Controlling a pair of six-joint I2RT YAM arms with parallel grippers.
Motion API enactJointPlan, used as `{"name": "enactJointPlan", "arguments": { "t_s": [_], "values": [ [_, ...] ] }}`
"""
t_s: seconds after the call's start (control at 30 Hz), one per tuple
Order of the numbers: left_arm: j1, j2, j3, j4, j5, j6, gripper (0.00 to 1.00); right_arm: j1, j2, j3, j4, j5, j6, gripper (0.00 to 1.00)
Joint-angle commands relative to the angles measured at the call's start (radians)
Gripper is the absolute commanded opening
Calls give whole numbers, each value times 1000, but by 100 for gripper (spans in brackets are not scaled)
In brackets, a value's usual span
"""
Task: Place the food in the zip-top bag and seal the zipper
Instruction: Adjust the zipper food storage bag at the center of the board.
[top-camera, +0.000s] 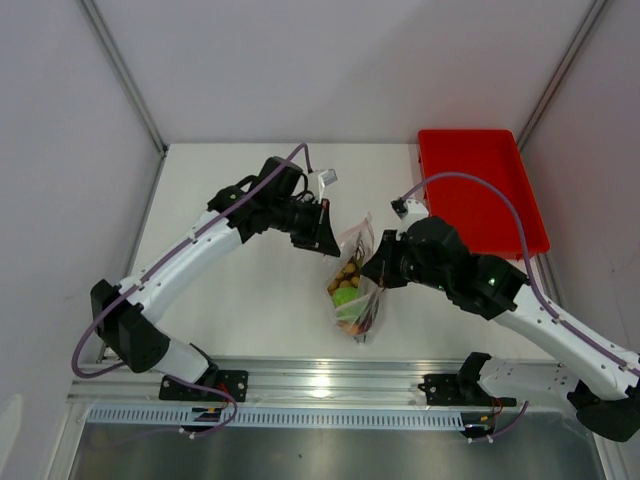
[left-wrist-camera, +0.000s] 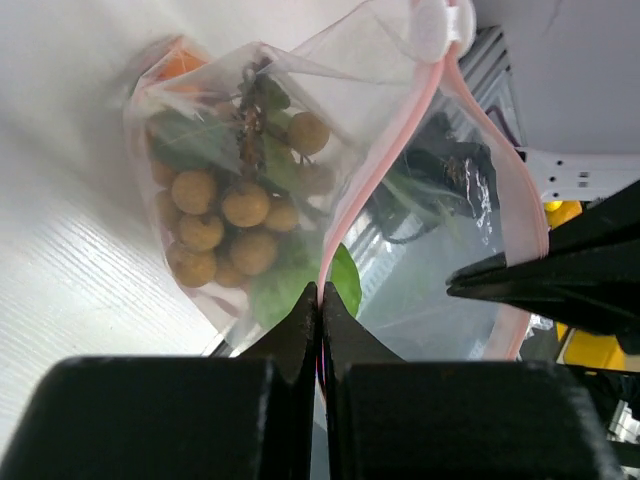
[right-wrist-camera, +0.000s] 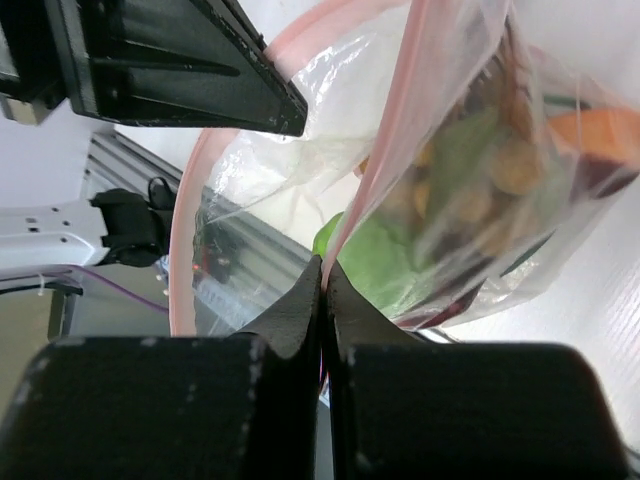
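The zip-top bag (top-camera: 352, 288) hangs between my two grippers, above the table. The food sits inside it: a bunch of small tan round fruits (left-wrist-camera: 225, 215), a green round fruit (right-wrist-camera: 375, 255), leafy green stems (left-wrist-camera: 190, 140) and an orange piece (right-wrist-camera: 600, 135). My left gripper (left-wrist-camera: 320, 290) is shut on one pink strip of the zipper (left-wrist-camera: 385, 165). My right gripper (right-wrist-camera: 322, 262) is shut on the zipper (right-wrist-camera: 375, 180) at the opposite lip. The other lip (left-wrist-camera: 535, 225) bows away, so the mouth gapes. In the top view the left gripper (top-camera: 322, 240) and right gripper (top-camera: 375, 262) flank the bag's top.
A red plastic tray (top-camera: 480, 190) lies at the back right of the white table (top-camera: 240, 300). A metal rail (top-camera: 330, 380) with both arm bases runs along the near edge. White walls enclose the table on three sides.
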Motion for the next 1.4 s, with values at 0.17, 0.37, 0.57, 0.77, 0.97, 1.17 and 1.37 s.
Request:
{"name": "enactJointPlan", "arguments": {
  "t_s": [0.17,0.37,0.57,0.77,0.97,1.17,1.37],
  "values": [
    [4,-40,74,58,87,-43,1,18,8,37,65,12,24,0],
    [-10,-62,80,94,140,-90,1,30,42,50,114,15,48,0],
    [-21,-75,82,113,164,-108,1,32,59,57,166,77,144,0],
    [-22,-81,33,128,164,-111,1,55,82,77,188,110,194,0],
    [-22,-121,-28,122,137,-87,38,64,87,73,152,145,232,0],
    [-26,-184,-76,136,132,-59,59,73,102,73,149,167,286,0],
    [-45,-206,-105,125,103,-51,65,78,122,68,146,194,339,0]
  ]
}}
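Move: Both shut grippers already pinch the upright bag's rim. From the left hand the bag's middle lies about 10 cm below, 4 cm right and 3 cm back; the right gripper's tips are roughly 7 cm right, 4 cm back and about level. From the right hand, the bag's middle is about 3 cm left, 1 cm ahead and 11 cm below, and the green vegetable inside is some 4 cm left, 1 cm ahead and 15 cm below. Left rises about 5 cm, then opens off the rim, drawing back; right, still pinching, moves 4 cm left. ##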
